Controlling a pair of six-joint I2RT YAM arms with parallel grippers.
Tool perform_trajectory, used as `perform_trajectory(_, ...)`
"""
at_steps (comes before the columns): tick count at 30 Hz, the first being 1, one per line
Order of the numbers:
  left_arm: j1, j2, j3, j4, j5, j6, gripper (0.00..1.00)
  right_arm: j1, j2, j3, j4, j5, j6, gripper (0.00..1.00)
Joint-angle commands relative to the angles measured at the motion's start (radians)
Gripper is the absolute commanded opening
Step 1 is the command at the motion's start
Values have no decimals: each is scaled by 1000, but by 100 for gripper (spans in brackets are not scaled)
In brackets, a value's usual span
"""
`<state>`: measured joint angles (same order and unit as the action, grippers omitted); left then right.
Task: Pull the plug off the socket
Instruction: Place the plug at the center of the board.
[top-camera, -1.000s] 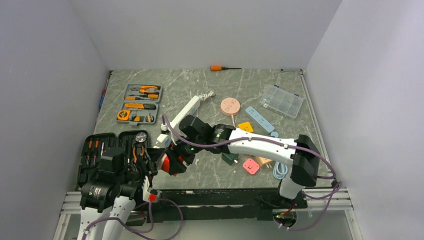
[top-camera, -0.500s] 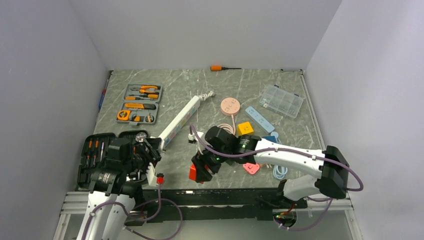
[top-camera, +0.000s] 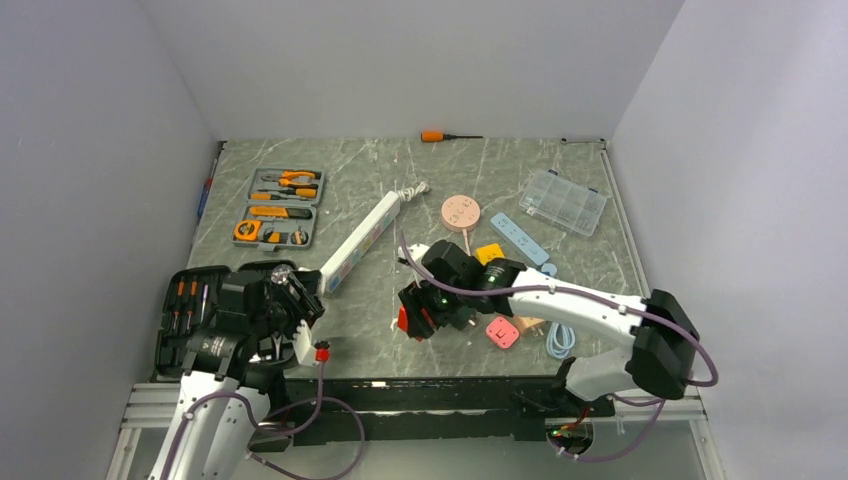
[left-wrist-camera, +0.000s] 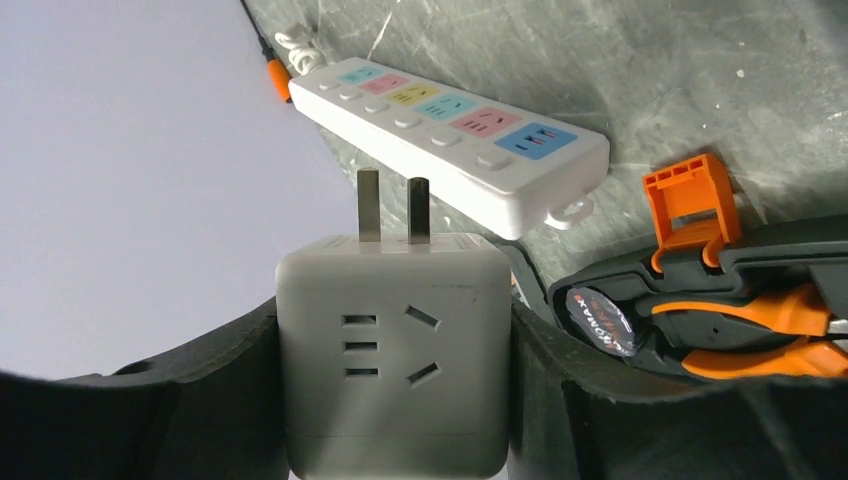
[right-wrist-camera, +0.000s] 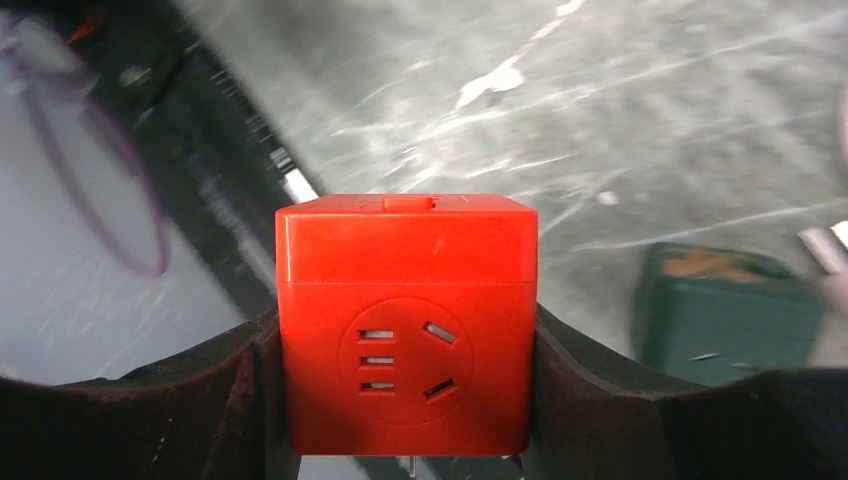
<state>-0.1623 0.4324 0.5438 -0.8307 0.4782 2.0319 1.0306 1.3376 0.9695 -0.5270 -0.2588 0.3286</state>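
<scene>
The white power strip (top-camera: 360, 240) lies diagonally on the table, and it also shows in the left wrist view (left-wrist-camera: 450, 130) with its pastel outlets bare. My left gripper (top-camera: 298, 300) sits just off the strip's near end, shut on a white cube plug (left-wrist-camera: 393, 350). The plug's two metal prongs (left-wrist-camera: 390, 205) are bare and point at the strip, a short gap away from it. My right gripper (top-camera: 408, 320) is shut on a red cube plug (right-wrist-camera: 405, 320), held above the table's front middle.
An open black tool case (top-camera: 195, 310) lies at the front left, under my left arm. Grey tool trays (top-camera: 285, 205), a pink disc (top-camera: 460, 212), a light-blue strip (top-camera: 520, 237), a clear box (top-camera: 563, 201), a green cube (right-wrist-camera: 730, 310) and a pink cube (top-camera: 502, 331) lie around.
My right gripper has drawn back from the strip's near end to the front middle with the red cube in it. My left gripper has shifted up beside the strip's end.
</scene>
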Motion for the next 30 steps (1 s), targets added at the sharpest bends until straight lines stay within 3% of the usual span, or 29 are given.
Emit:
perform_trajectory(1,-9,56,31,51,82,2,0,-56,105,60,93,225,28,0)
perform_trajectory(10,-235,240,104,162,-10,-330,0,-156,395,180,200,370,43,0)
perform_trajectory(16,-377,358,119,248,-99,-503,0,-207,486,194,259,401,84,0)
perform_trajectory(18,-407,418,153,250,-118,-588,0,-239,509,184,280,382,105,5)
perform_trajectory(20,-423,480,203,240,-109,-689,0,-266,522,180,301,344,130,15)
perform_trajectory(23,-446,543,249,208,-102,-778,0,-290,531,179,322,324,144,49)
perform_trajectory(30,-546,488,135,251,-122,-769,0,-297,473,216,312,283,131,96)
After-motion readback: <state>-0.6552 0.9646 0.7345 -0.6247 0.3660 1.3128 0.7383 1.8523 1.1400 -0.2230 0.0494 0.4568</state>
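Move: The right hand, already holding the red plug, is bound for open table at the centre of the board, about 20 cm ahead, 1 cm right and 10 cm below; the green plug lies 9 cm ahead and 10 right, the yellow plug 24 ahead and 17 right, the white power strip's middle 27 ahead and 12 left. The left hand, with the white plug, has that centre roughly 11 cm ahead, 22 right and 13 below, and the strip 18 ahead and 9 right. The right hand carries the red plug forward some 20 cm to the board's centre, sinking about 10 cm on the way before running level and low over the last few centimetres, turning about 30 degrees clockwise and only at the very end spreading its fingers to let the plug go. The left hand keeps its grip on the white plug and swings right about 11 cm towards the centre, sinking slightly while its fingers tip more steeply down. ##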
